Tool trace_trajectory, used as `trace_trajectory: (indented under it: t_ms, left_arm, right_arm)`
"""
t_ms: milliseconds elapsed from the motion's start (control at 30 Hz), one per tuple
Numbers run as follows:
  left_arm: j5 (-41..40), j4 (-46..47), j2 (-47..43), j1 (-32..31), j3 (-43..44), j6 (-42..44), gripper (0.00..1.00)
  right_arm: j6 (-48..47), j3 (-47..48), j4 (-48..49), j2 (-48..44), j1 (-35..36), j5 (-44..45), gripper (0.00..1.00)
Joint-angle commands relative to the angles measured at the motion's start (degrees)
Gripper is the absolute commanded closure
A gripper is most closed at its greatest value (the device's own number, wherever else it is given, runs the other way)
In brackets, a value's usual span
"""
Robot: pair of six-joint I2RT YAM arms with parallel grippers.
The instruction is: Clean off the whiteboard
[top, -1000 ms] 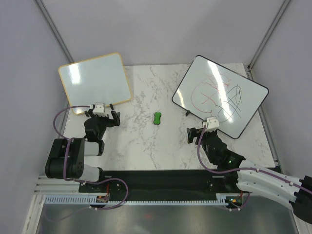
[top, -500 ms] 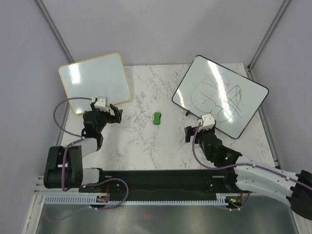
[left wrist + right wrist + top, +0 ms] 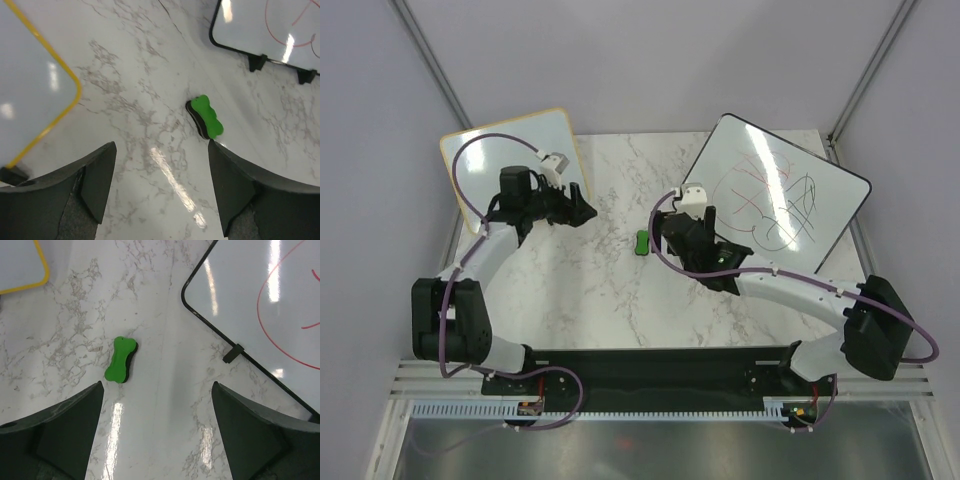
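The whiteboard (image 3: 770, 195) with the thin black frame leans at the table's back right and carries red and black scribbles. Its lower left corner shows in the left wrist view (image 3: 270, 25) and the right wrist view (image 3: 260, 300). A green bone-shaped eraser (image 3: 643, 242) lies flat on the marble between the arms, also seen from both wrists (image 3: 206, 116) (image 3: 121, 360). My right gripper (image 3: 665, 238) (image 3: 157, 385) hovers open just right of the eraser, nothing between its fingers. To the eraser's left, my left gripper (image 3: 585, 205) (image 3: 161, 145) is open and empty.
A second white board with a tan frame (image 3: 515, 165) (image 3: 30, 85) leans at the back left, close behind the left gripper. The marble table top (image 3: 610, 290) ends at a black strip by the arm bases. The black-framed board stands on small black feet (image 3: 232, 353).
Both arms have reached away from their bases toward the table's middle. The right gripper swung left to the eraser. The left gripper rose to the tan board's lower right corner.
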Motion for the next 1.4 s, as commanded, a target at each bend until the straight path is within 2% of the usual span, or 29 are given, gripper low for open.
trace_trajectory:
  t_ms: [0,167,200,267,367,433,500,567,700,1000,1267,1367]
  left_arm:
    - [3.3,-11.1,0.5,-7.0,3.7,2.1,0.19]
    - [3.3,-11.1,3.8,-13.0,5.6,2.1,0.19]
    - [-17.4,-13.2,4.7,-14.3,6.1,-1.6,0.24]
    - [-19.1,-13.4,7.1,-14.7,7.6,-2.5,0.24]
    - [-19.5,-12.9,8.6,-14.7,8.6,-4.1,0.24]
    - [-20.4,-12.4,8.6,-14.7,9.0,-4.2,0.24]
    - [-22.7,-12.3,7.9,-14.5,9.2,-3.3,0.24]
    - [-24.7,-12.2,7.0,-14.1,8.9,-2.4,0.23]
    - [-24.4,-12.2,5.3,-10.5,8.5,-1.6,0.23]
    - [-24.4,-12.2,5.0,-6.5,7.1,-1.6,0.23]
    - [-24.4,-12.2,5.0,-6.1,7.0,-1.6,0.23]
    - [-19.0,-12.0,5.0,-6.1,7.0,-1.1,0.23]
  right_arm:
    - [7.5,2.5,-8.7,-0.7,-1.9,4.7,0.04]
    - [14.6,-0.5,-11.4,-4.0,-6.1,4.1,0.1]
    - [15.3,-1.2,-11.5,-4.6,-7.6,3.9,0.12]
    - [16.1,-2.4,-11.5,-5.9,-8.8,2.0,0.15]
    - [13.4,0.0,-10.8,-3.1,-9.2,-1.3,0.2]
    - [10.6,4.1,-10.8,2.0,-9.2,-4.6,0.23]
    - [9.3,7.6,-10.4,7.3,-9.2,-7.1,0.32]
    - [7.8,9.9,-8.4,10.7,-9.2,-11.1,0.36]
    - [5.8,18.2,-8.4,21.7,-8.9,-17.2,0.34]
    - [3.1,30.3,-12.0,34.9,-7.0,-20.7,0.33]
    - [4.9,33.8,-15.5,39.9,-6.8,-17.8,0.38]
    - [5.0,34.8,-16.4,41.0,-6.5,-17.9,0.39]
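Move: The green eraser lies about 8 cm ahead of my right hand, some 9 cm to its left and 18 cm below. The marked whiteboard's middle is about 21 cm ahead and 20 cm right of that hand, and the board's nearest black clip is 11 cm ahead and 5 cm right. The blank whiteboard centres some 31 cm left of the eraser and 20 cm farther out. From my left hand the eraser is about 17 cm right, 2 cm ahead. My right hand first slips about 8 cm to the right, then swings back left some 16 cm, reaching forward and sinking about 12 cm onto the eraser's spot, fingers tipping 25 degrees further down and narrowing to part-open around its line, not closing on it. My left hand dips right and back, then returns left, ending 5 cm lower and empty. ##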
